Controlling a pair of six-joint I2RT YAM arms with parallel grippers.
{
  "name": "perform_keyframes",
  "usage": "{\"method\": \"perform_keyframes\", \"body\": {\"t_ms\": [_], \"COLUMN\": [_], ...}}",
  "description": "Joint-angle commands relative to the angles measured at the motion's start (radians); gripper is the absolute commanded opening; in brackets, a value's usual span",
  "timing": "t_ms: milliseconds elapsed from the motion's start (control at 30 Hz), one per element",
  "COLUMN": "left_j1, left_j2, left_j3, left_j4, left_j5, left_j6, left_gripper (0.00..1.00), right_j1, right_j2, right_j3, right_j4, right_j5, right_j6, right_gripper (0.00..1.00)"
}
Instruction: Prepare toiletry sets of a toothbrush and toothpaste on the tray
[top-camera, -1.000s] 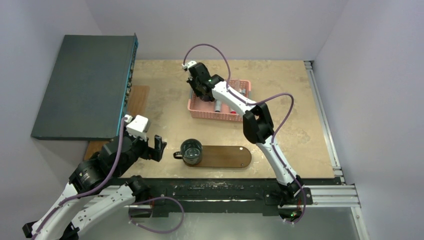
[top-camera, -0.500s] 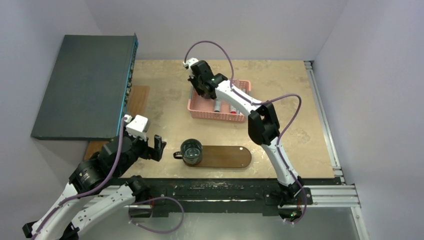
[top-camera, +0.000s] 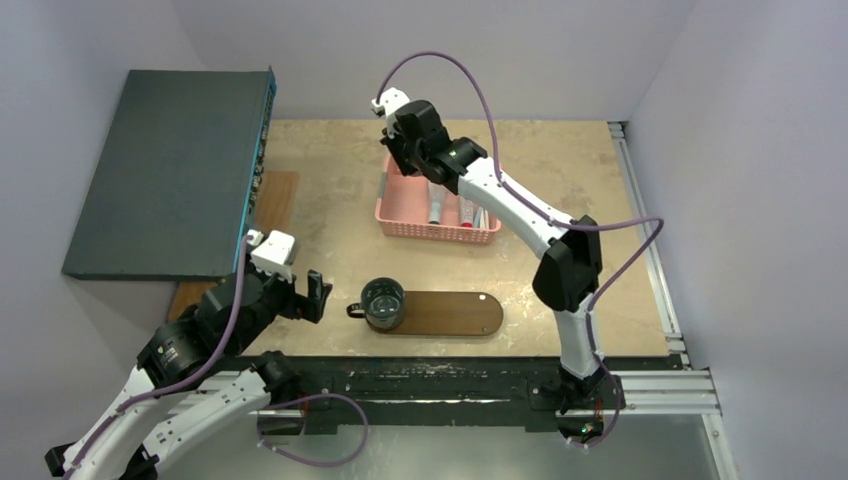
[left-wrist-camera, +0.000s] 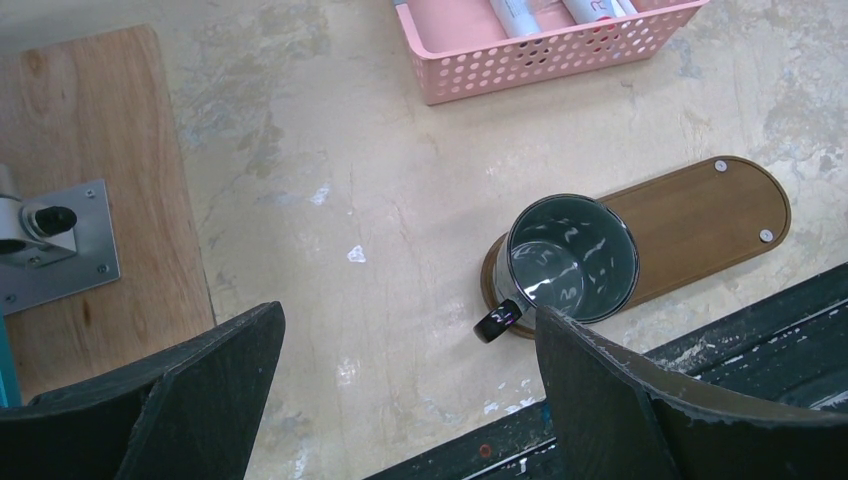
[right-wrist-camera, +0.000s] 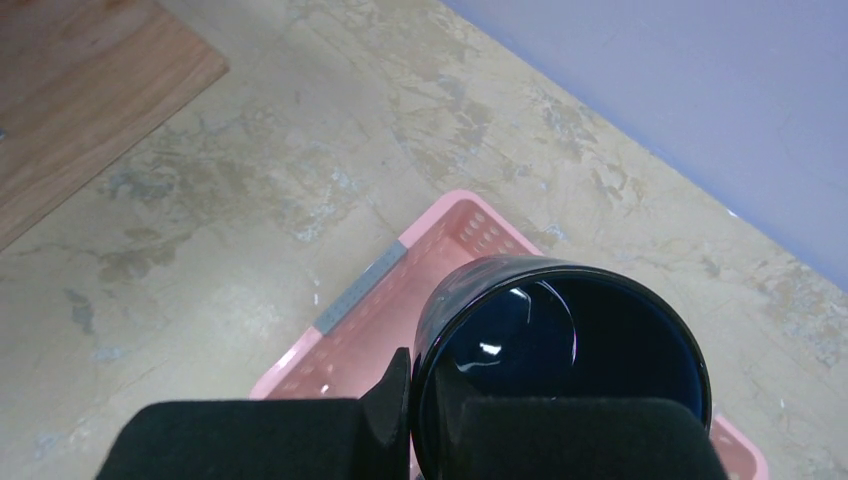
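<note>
The dark brown oval tray (top-camera: 450, 313) lies near the front edge, also in the left wrist view (left-wrist-camera: 700, 215). A dark glossy mug (top-camera: 383, 302) stands on its left end. The pink basket (top-camera: 437, 232) behind it holds small toothpaste tubes (top-camera: 437, 210) and other slim items; I cannot tell toothbrushes apart. My right gripper (top-camera: 410, 160) hangs over the basket's left end, shut on the rim of a second dark mug (right-wrist-camera: 560, 350), one finger inside (right-wrist-camera: 425, 420). My left gripper (top-camera: 310, 295) is open and empty, left of the tray (left-wrist-camera: 405, 330).
A large dark grey box (top-camera: 170, 170) fills the left side, with a wooden board (left-wrist-camera: 90, 180) and a metal bracket (left-wrist-camera: 55, 245) beneath it. A black rail (top-camera: 440, 375) runs along the front edge. The basket's near wall (left-wrist-camera: 560, 62) shows in the left wrist view.
My right arm has lifted the dark mug out of the basket's left end, rising and stretching back and right. The left arm has not moved.
</note>
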Motion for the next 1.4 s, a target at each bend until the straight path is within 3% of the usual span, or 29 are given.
{"method": "perform_keyframes", "body": {"t_ms": [0,367,600,967,1367], "left_j1": [0.005,0.007,0.005,0.006,0.006], "left_j2": [-0.012,-0.027,-0.034,-0.033,-0.021], "left_j3": [-0.001,0.003,0.004,0.004,0.002], "left_j4": [0.015,0.012,0.017,0.016,0.017], "left_j5": [0.001,0.016,0.029,0.030,0.016], "left_j6": [-0.014,-0.014,-0.012,-0.012,-0.012], "left_gripper": [0.96,0.96,0.96,0.96,0.96], "right_j1": [0.016,0.090,0.169,0.212,0.286], "right_j2": [-0.144,-0.483,-0.663,-0.830,-0.896], "right_j3": [-0.080,-0.459,-0.664,-0.868,-1.025], "right_j4": [0.050,0.036,0.012,-0.097,-0.197], "right_j5": [-0.024,-0.007,0.008,0.076,0.174], "right_j6": [-0.039,-0.071,0.017,0.214,0.402], "right_gripper": [0.00,0.00,0.00,0.00,0.00]}}
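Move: The right hand, already gripping the blue mug, is about 24 cm above the table; the right half of the tray lies some 27 cm back and 16 cm to the right, 23 cm below. The grey mug stands on the tray's left end, about 26 cm back and 2 cm left. The pink basket's middle is roughly 9 cm right and 2 cm back. From the left hand, the tray's right half lies about 28 cm right, 4 cm ahead. The right hand carries the blue mug back about 26 cm and some 13 cm right, finally sinking towards the tray. ##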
